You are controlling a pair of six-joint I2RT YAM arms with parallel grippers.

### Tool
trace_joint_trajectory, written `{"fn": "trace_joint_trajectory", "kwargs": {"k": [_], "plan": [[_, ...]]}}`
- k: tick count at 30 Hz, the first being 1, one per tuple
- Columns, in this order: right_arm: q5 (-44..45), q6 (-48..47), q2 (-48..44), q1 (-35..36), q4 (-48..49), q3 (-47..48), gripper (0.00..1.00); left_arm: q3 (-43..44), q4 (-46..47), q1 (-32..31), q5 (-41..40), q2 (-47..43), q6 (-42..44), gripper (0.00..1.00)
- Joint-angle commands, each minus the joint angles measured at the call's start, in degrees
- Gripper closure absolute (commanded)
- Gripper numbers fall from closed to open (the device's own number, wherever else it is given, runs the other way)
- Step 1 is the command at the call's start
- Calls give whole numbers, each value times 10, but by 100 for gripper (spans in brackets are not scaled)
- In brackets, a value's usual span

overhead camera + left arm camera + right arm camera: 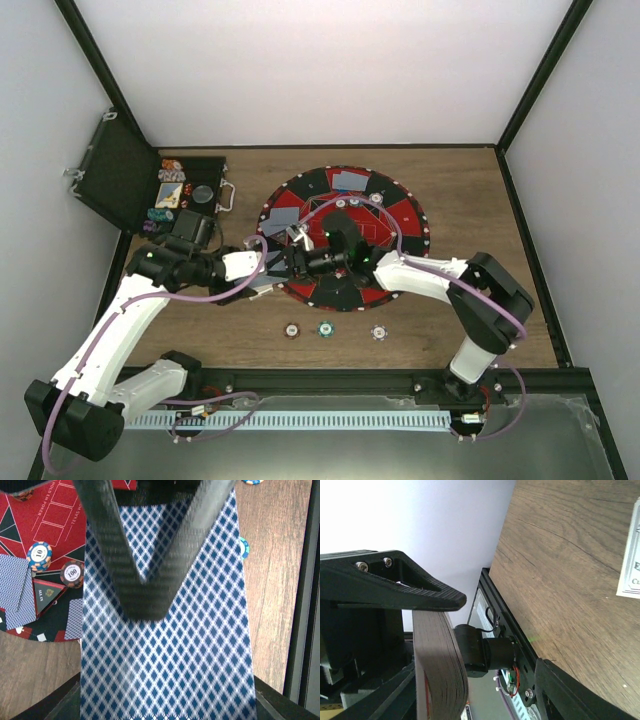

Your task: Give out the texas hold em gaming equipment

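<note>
A thick deck of blue-diamond-backed cards (167, 655) (278, 268) fills the left wrist view, and my left gripper is shut on it over the near left rim of the round red-and-black poker mat (400, 215). My right gripper (500, 632) meets it there with jaws apart. One dark finger (142, 595) lies on the deck's top card. Edge-on, the deck (440, 670) hangs under the upper finger (420, 587). Dealt cards (350, 181) lie on the mat. A blue chip (39, 556) and a brown chip (72, 574) sit beside more cards (17, 597).
A brown chip (291, 329), a teal chip (326, 328) and a white chip (379, 330) lie in a row on the wooden table in front of the mat. The open black case (120, 170) with chips in it stands at the back left. A black frame rail (350, 378) runs along the near edge.
</note>
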Motion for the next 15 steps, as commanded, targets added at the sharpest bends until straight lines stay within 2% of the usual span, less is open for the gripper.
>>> {"fn": "trace_joint_trajectory", "kwargs": {"k": [1, 5, 13, 15], "plan": [[17, -17, -22, -15, -37, -27, 43, 17, 11, -2, 16, -7, 9, 94], [13, -12, -36, -16, -31, -25, 52, 16, 14, -2, 15, -5, 9, 94], [-2, 21, -70, -16, 8, -30, 81, 7, 20, -3, 7, -4, 10, 94], [2, 15, -79, -16, -4, -27, 86, 3, 21, -2, 2, -4, 11, 94]]}}
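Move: The deck is held in the left hand, with its top card's middle some 4 cm to the right hand's left, straight ahead-wise and about level with it; from the left hand it lies about 4 cm to the right, 1 cm ahead and slightly lower. Below the right hand, roughly 17 cm down on the mat, the 100 chip is about 10 cm ahead and 1 cm to the right, and a pair of dealt cards about 15 cm ahead and 1 cm to the left. With one fingertip over the face of the deck's free end, the right hand draws about 1.5 cm to the right, sliding the top card along and out of the left hand's grip, and then lifts some 2 cm with hardly any turn of the wrist. As it goes its fingers close from a bit over half open to nearly shut, pinching the card's free end, while the left hand stays in place and keeps its hold on the rest of the deck. ##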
